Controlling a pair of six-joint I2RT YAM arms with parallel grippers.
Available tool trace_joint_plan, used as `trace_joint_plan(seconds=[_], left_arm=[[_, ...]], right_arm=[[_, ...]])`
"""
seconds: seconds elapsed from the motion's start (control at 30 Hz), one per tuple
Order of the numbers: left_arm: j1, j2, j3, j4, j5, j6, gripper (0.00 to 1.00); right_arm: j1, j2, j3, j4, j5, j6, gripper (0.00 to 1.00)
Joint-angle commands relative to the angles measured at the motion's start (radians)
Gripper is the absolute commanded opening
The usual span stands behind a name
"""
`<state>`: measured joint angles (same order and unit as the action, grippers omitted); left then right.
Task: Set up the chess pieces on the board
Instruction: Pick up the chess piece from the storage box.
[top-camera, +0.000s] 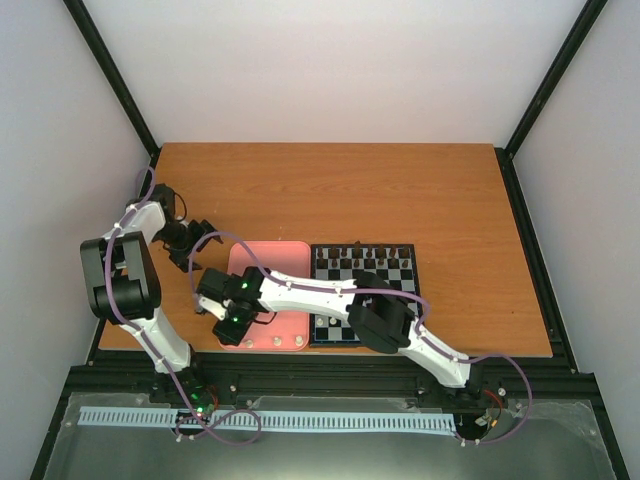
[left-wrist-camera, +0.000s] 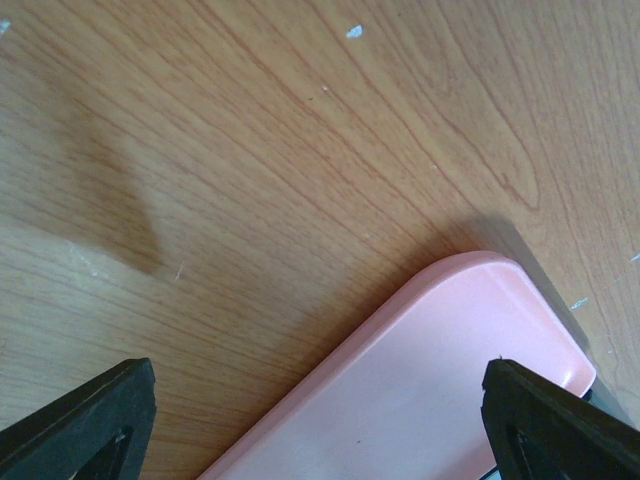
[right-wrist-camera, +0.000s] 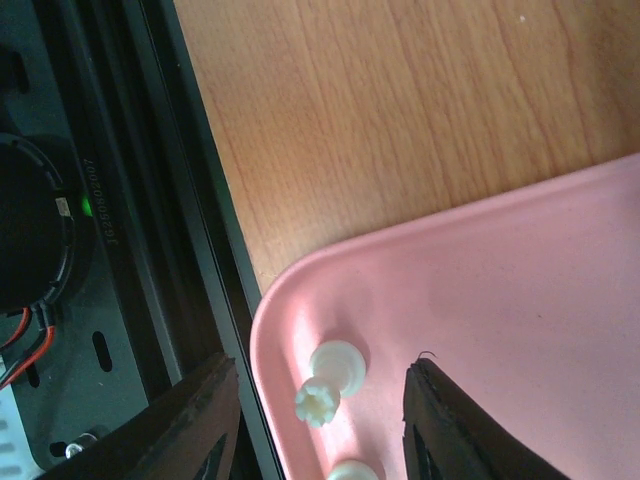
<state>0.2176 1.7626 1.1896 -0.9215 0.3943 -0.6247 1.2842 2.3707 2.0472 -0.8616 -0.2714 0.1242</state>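
A cream-white chess piece (right-wrist-camera: 330, 385) stands upright in the near corner of the pink tray (right-wrist-camera: 500, 280), with another cream piece (right-wrist-camera: 350, 470) just below it. My right gripper (right-wrist-camera: 320, 405) is open and straddles the standing piece; neither finger touches it. From the top view, the right gripper (top-camera: 238, 328) reaches across to the tray's near left corner. The board (top-camera: 400, 280) sits right of the tray, with dark pieces along its far rows. My left gripper (left-wrist-camera: 320, 410) is open and holds nothing, hovering left of the tray's (left-wrist-camera: 450, 370) far corner.
The black frame rail (right-wrist-camera: 130, 250) runs close beside the tray's near edge, by my right gripper's left finger. Two more cream pieces (top-camera: 287, 341) lie on the tray's near edge. The right arm's links (top-camera: 380, 320) pass over the board's near half.
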Motion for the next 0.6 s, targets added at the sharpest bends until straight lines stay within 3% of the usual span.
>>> trace_joint_plan(seconds=[0.0, 0.37, 0.57], left_arm=[[-0.002, 0.013, 0.034, -0.01, 0.012, 0.006, 1.0], [-0.001, 0.018, 0.031, -0.007, 0.015, 0.008, 1.0], [-0.001, 0.018, 0.031, -0.006, 0.012, 0.008, 1.0]], right_arm=[[0.006, 0.039, 0.048, -0.017, -0.019, -0.021, 0.37], [0.006, 0.051, 0.05, -0.044, -0.009, -0.021, 0.27], [0.006, 0.05, 0.054, -0.048, 0.016, -0.02, 0.12]])
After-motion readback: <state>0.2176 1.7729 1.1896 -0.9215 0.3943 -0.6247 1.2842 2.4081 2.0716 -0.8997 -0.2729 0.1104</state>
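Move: The white rook stands just beneath the right gripper, about 1 cm to its right and 2 cm below the fingertips, in the near left corner of the pink storage box. The next white piece is level with the rook ahead-back, some 3 cm farther right of it. From the left gripper, the rook lies roughly 22 cm back, 9 cm to the right and 3 cm lower. Lower the right gripper about 1.5 cm over the white rook, easing it slightly to the right with the wrist nearly still, so the half-open fingers straddle the crown. Keep closing them throughout until the tips pinch the upper part of the rook, and don't lift yet. ##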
